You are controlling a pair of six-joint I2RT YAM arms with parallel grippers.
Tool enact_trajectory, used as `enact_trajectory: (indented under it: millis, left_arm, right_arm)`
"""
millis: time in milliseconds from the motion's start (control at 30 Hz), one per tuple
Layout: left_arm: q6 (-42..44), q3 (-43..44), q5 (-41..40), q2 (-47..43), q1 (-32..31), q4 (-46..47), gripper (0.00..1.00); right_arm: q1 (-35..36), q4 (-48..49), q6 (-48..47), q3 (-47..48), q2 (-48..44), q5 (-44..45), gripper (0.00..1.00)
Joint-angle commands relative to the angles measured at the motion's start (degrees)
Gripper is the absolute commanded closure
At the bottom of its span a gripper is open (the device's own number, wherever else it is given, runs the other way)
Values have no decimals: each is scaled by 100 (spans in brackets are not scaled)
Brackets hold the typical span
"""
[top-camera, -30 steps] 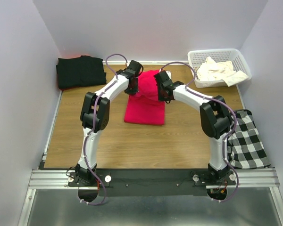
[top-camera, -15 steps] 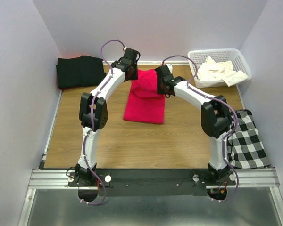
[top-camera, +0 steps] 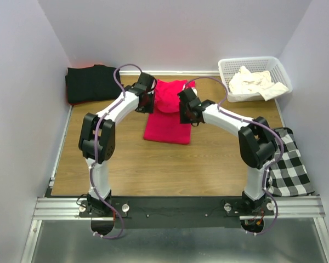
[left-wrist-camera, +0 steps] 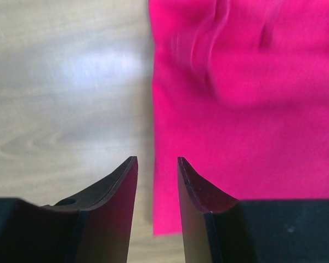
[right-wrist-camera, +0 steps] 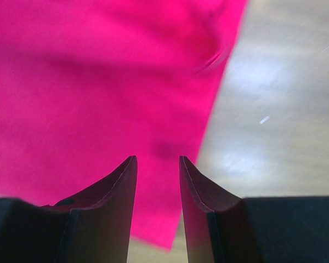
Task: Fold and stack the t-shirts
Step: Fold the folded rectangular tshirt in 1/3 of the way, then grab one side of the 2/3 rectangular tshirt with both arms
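A crimson-red t-shirt (top-camera: 167,125) lies partly bunched up on the wooden table (top-camera: 131,164) between the two arms. My left gripper (top-camera: 147,103) hangs over its left edge, open, with bare wood and the shirt's edge (left-wrist-camera: 252,109) showing between the fingers. Over the shirt's right edge hovers my right gripper (top-camera: 185,113), also open and empty, with the red fabric (right-wrist-camera: 98,82) below it. The black t-shirt (top-camera: 93,83) sits folded at the far left corner. A crumpled cream-white t-shirt (top-camera: 253,81) lies in the basket.
The white lattice basket (top-camera: 252,59) stands at the far right corner. A black-and-white checked cloth (top-camera: 285,164) lies along the right edge of the table, beside the right arm. Grey walls close in the table on three sides.
Both grippers have opened and let go of the red shirt's raised far part. The shirt now lies with its far part still bunched up. Both wrists remain over its side edges.
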Motion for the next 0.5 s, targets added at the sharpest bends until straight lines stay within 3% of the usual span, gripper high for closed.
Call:
enact_trajectory:
  millis: [0,133,467]
  left_arm:
    - [319,-888,366,-791,0,141,57]
    - [398,-1470,366,-1038,0,265,57]
    - [275,-2446,1271,-1390,27,792,55]
  right_arm:
    - [252,-42,346,-524,-458,-567,55]
    - [340,-50,521,-954,-739,-629,54]
    - [340,-138,741,-1764,-1363,-514,49]
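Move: The near edge of the red t-shirt lies behind both grippers: its near left corner is about 12 cm back, 2 cm left and some 7 cm below the left gripper. Its near right corner is roughly 10 cm back, 1 cm right and 5 cm below the right gripper. The shirt's bunched far part is centred some 8 cm ahead and 12 cm right of the left gripper; the black stack sits about 13 cm ahead and 26 cm left of it. Draw both half-open grippers back over the red shirt, about 8 cm each, towards its two near corners. Sink the left some 4 cm on the way, the right only 1–2 cm, and let both wrists tip a little steeper, with the fingers kept apart and still clear of the cloth. ##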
